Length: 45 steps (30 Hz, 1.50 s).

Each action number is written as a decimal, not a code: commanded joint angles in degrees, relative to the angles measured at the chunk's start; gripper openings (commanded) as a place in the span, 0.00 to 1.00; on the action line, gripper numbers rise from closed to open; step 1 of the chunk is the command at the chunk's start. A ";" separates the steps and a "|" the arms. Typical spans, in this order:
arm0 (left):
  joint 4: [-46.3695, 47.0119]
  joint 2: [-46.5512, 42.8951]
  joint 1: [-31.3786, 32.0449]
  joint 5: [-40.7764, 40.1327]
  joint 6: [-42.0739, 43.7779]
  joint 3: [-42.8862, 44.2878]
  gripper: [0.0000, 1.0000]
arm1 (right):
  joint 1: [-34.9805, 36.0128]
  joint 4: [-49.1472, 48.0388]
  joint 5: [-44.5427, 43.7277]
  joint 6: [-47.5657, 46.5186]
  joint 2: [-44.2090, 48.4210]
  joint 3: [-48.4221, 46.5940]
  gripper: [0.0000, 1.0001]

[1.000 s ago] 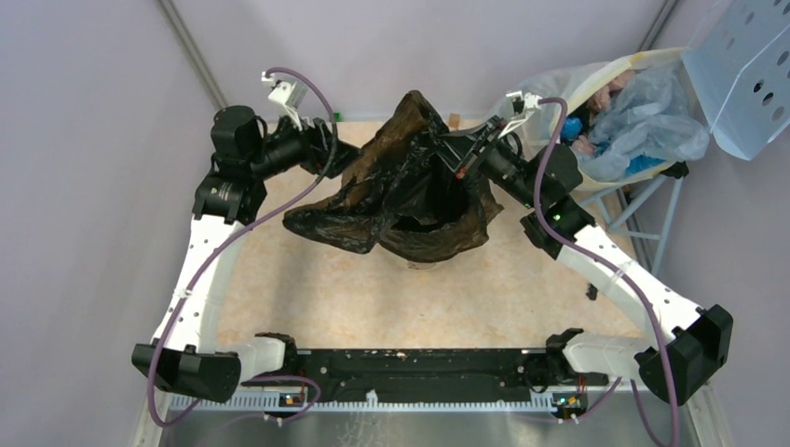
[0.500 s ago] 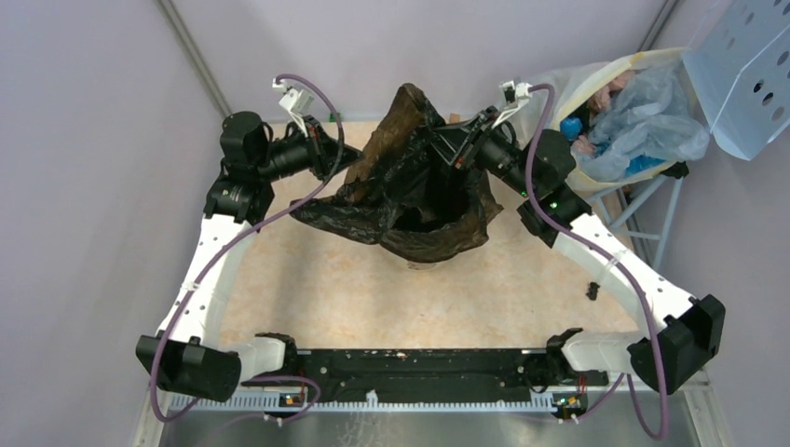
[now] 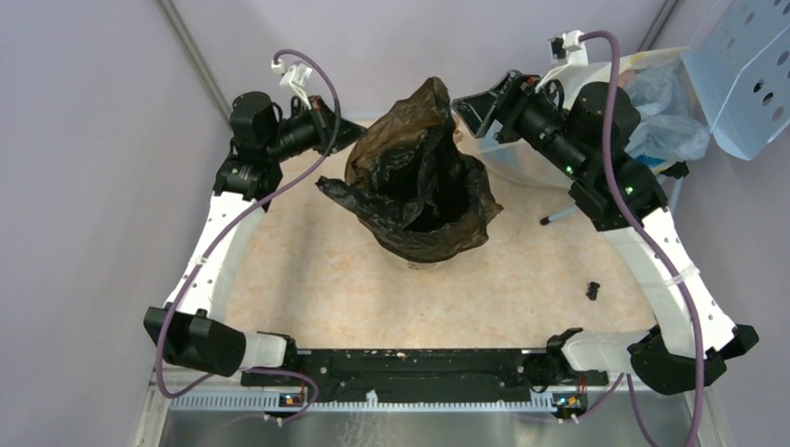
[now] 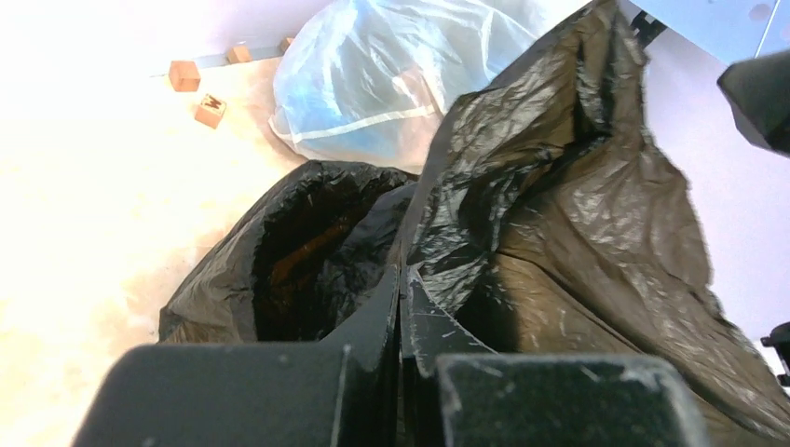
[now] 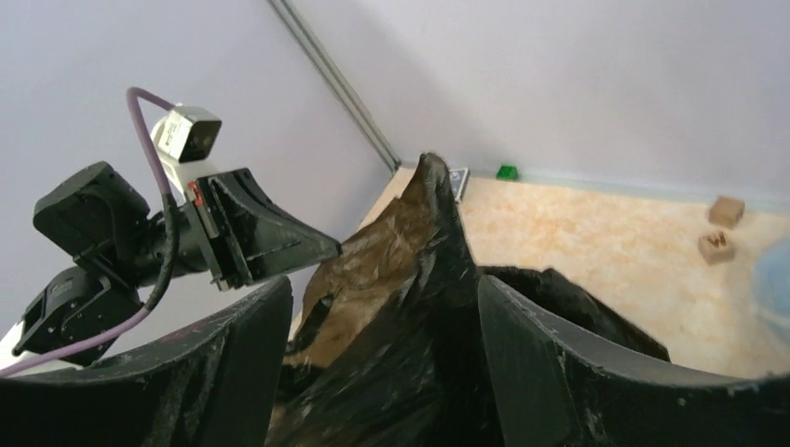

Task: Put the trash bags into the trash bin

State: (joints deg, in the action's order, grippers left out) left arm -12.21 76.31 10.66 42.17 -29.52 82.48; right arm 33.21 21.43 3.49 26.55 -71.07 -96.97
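Observation:
A glossy black trash bag drapes over the trash bin in mid-table, with one flap standing up in a peak. Only a sliver of the bin's pale base shows; its dark lined mouth gapes in the left wrist view. My left gripper is at the bag's left side, shut, its tips pinching the thin film. My right gripper hangs just right of the bag's peak, off the bag. It is open, with the bag beyond its spread fingers.
A translucent whitish sack of rubbish sits at the back right under a perforated light-blue panel. Small wooden blocks and a green piece lie near the back wall. A small black part lies on the table's right.
My right gripper opened, let go of the bag and drew back a little to the right. My left gripper closed on the bag's left side, whose lobe rose off the table.

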 commanded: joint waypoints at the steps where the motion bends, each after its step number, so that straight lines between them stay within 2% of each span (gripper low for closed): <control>1: 1.92 0.18 2.93 -5.64 -1.93 4.27 0.00 | 1.98 16.33 -3.29 4.68 -0.59 -5.81 0.73; 5: 1.15 1.17 6.46 -10.36 -1.02 6.37 0.00 | 6.69 18.34 -7.85 9.87 1.27 -3.13 0.73; 9: 0.98 1.78 9.32 -14.10 -0.31 7.16 0.00 | 9.35 18.19 -10.33 13.68 2.67 1.86 0.68; 16: -1.04 2.79 9.71 -15.35 0.22 9.75 0.00 | 9.47 20.08 -12.93 11.89 2.53 4.44 0.56; 19: -2.59 2.15 9.73 -16.29 1.34 10.47 0.00 | 9.50 21.14 -12.94 11.21 2.74 4.38 0.38; 23: -7.04 0.42 9.64 -20.14 4.81 11.32 0.00 | 9.46 21.61 -12.52 9.95 5.50 7.11 0.03; 24: -8.45 0.09 9.65 -21.51 5.65 11.50 0.00 | 9.48 21.93 -12.35 9.73 6.45 8.01 0.00; 29: -13.09 -2.83 9.57 -24.88 9.16 8.33 0.00 | 9.48 25.14 -12.38 9.35 11.32 12.63 0.00; 35: -15.82 -6.43 9.08 -29.88 12.44 2.70 0.00 | 9.41 28.27 -17.64 8.52 16.45 18.77 0.00; 39: -17.11 -6.02 8.09 -31.92 14.10 1.67 0.00 | 9.40 29.75 -20.16 7.49 16.44 20.80 0.00; 45: -17.50 -2.86 7.80 -38.51 15.75 1.05 0.00 | 9.33 26.78 -23.71 6.58 14.78 27.28 0.00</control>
State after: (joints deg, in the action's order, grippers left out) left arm -30.22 71.75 18.76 8.93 -16.12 84.27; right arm 42.37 50.13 -16.29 34.70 -54.78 -72.75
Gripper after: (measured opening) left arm 0.004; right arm 0.004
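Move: The black trash bag's loose right-hand rim lies about 4 cm back from the right hand, barely to its left and some 11 cm below. The bag's standing peak is roughly 4 cm ahead and 8 cm left of that hand, slightly lower; the bin's mouth is about 6 cm back, 10 cm left and 18 cm below. From the left hand, already pinching the bag's left edge, the bin's mouth lies about 7 cm back, 12 cm right and 8 cm below. The trash bag's right rim is caught by the open right hand, which sinks and draws back while tipping down about 25 degrees, shuts on the rim, then pulls it down, back and right beside the bin, about 20 cm lower in all. The left hand keeps its pinch, goes right and up, then swings back left about 8 cm and sinks, turning counter-clockwise with its left side rising. ##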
